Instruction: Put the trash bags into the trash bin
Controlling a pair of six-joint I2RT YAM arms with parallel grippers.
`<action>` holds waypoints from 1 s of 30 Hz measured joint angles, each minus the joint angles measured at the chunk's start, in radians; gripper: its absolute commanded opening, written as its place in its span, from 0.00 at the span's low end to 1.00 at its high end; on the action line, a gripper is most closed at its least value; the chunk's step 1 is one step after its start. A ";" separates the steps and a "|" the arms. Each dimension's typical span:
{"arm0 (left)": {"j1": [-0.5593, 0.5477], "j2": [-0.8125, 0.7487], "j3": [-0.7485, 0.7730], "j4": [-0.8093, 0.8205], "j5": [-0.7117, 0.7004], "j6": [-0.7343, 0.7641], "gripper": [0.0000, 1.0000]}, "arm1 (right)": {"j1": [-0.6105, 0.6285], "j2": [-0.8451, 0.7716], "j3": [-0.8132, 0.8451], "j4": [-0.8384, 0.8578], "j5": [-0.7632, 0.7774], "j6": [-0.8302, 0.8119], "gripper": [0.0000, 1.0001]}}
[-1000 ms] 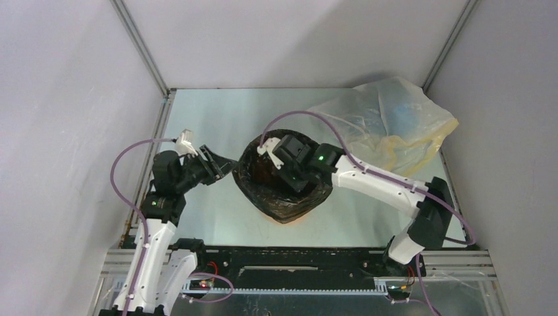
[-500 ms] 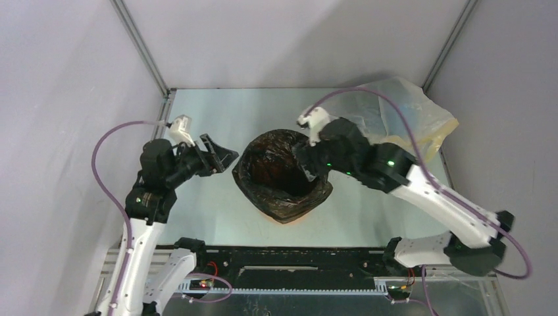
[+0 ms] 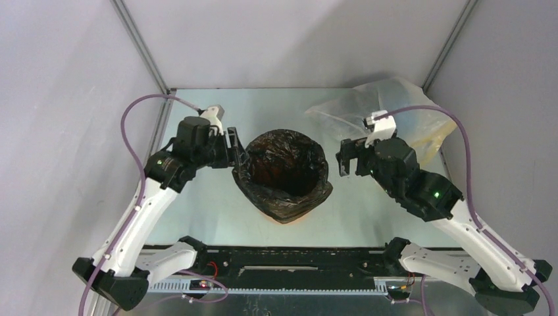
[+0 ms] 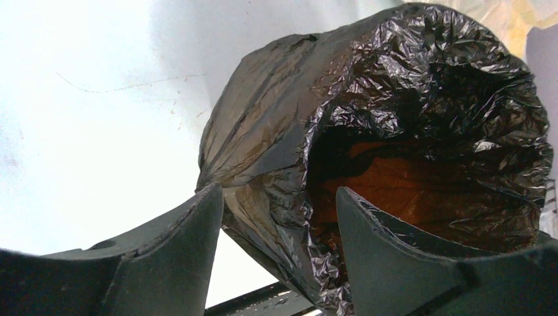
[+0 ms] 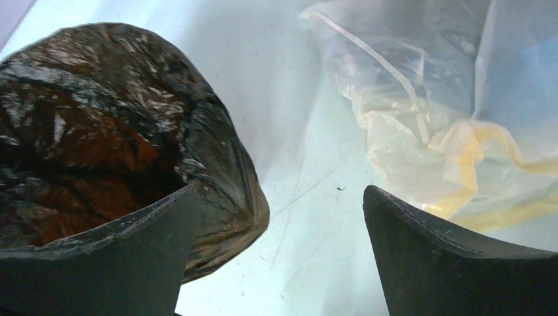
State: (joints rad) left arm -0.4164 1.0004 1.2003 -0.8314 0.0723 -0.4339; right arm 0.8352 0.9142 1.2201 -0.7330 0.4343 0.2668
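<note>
The glossy black trash bag (image 3: 283, 172) lines the round orange trash bin, its mouth open and its rim folded over the bin's walls. A sliver of the orange bin (image 3: 287, 220) shows under the bag's front edge. In the left wrist view the bin's orange (image 4: 428, 187) shows through the bag (image 4: 395, 79). My left gripper (image 3: 237, 150) is open at the bag's left rim, and the rim runs between its fingers (image 4: 276, 227). My right gripper (image 3: 347, 160) is open and empty just right of the bin, over bare table (image 5: 279, 220), with the bag (image 5: 99, 118) beside its left finger.
A large translucent yellowish plastic bag (image 3: 395, 118) lies at the back right, close behind my right gripper, and it also shows in the right wrist view (image 5: 447, 118). Grey walls enclose the metal table (image 3: 210, 210) on three sides. The black base rail (image 3: 283, 260) runs along the near edge.
My right gripper has lifted out of the bin and moved right, clear of the bag. My left arm has risen and swung in to the bag's left rim.
</note>
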 measured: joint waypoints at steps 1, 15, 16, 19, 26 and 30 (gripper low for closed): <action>-0.012 0.014 0.005 -0.005 -0.011 0.000 0.68 | -0.008 -0.019 -0.031 0.018 0.009 0.013 0.97; -0.147 0.192 0.126 -0.105 -0.178 0.016 0.31 | -0.128 -0.232 -0.346 0.193 0.078 0.066 0.97; -0.156 0.204 0.137 -0.109 -0.187 0.017 0.24 | -0.137 -0.232 -0.349 0.197 0.078 0.067 0.97; -0.166 0.236 0.158 -0.115 -0.209 0.019 0.04 | -0.154 -0.233 -0.353 0.202 0.077 0.067 0.98; -0.168 0.283 0.190 -0.125 -0.270 0.027 0.00 | -0.201 -0.242 -0.391 0.240 0.059 0.065 1.00; -0.167 0.356 0.263 -0.129 -0.286 0.043 0.00 | -0.231 -0.242 -0.403 0.255 0.040 0.065 1.00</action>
State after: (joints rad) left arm -0.5838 1.3560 1.4635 -0.9607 -0.2134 -0.3904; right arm 0.6044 0.6720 0.8173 -0.4778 0.4740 0.3321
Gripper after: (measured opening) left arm 0.018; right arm 0.994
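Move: The left rim of the black trash bag, which lines the orange trash bin, lies only about 2 cm ahead of the left hand, 2 cm to its right and 2 cm below, already between the open fingers. The bag's mouth centres roughly 12 cm to that hand's right, 2 cm back. From the right hand that left rim is about 27 cm left, 2 cm ahead and 7 cm lower; the clear bag lies some 18 cm ahead of the right hand, 13 cm right and 27 cm below. Down and to the right, then forward, about 5 cm in all, the left hand sinks over the black bag's left rim, closes its fingers to pinch the film and pushes forward with it, rolling its left side up by some 15 degrees. The right hand, empty and wide open, draws off to the right and down, away from the bag, turning clockwise. ##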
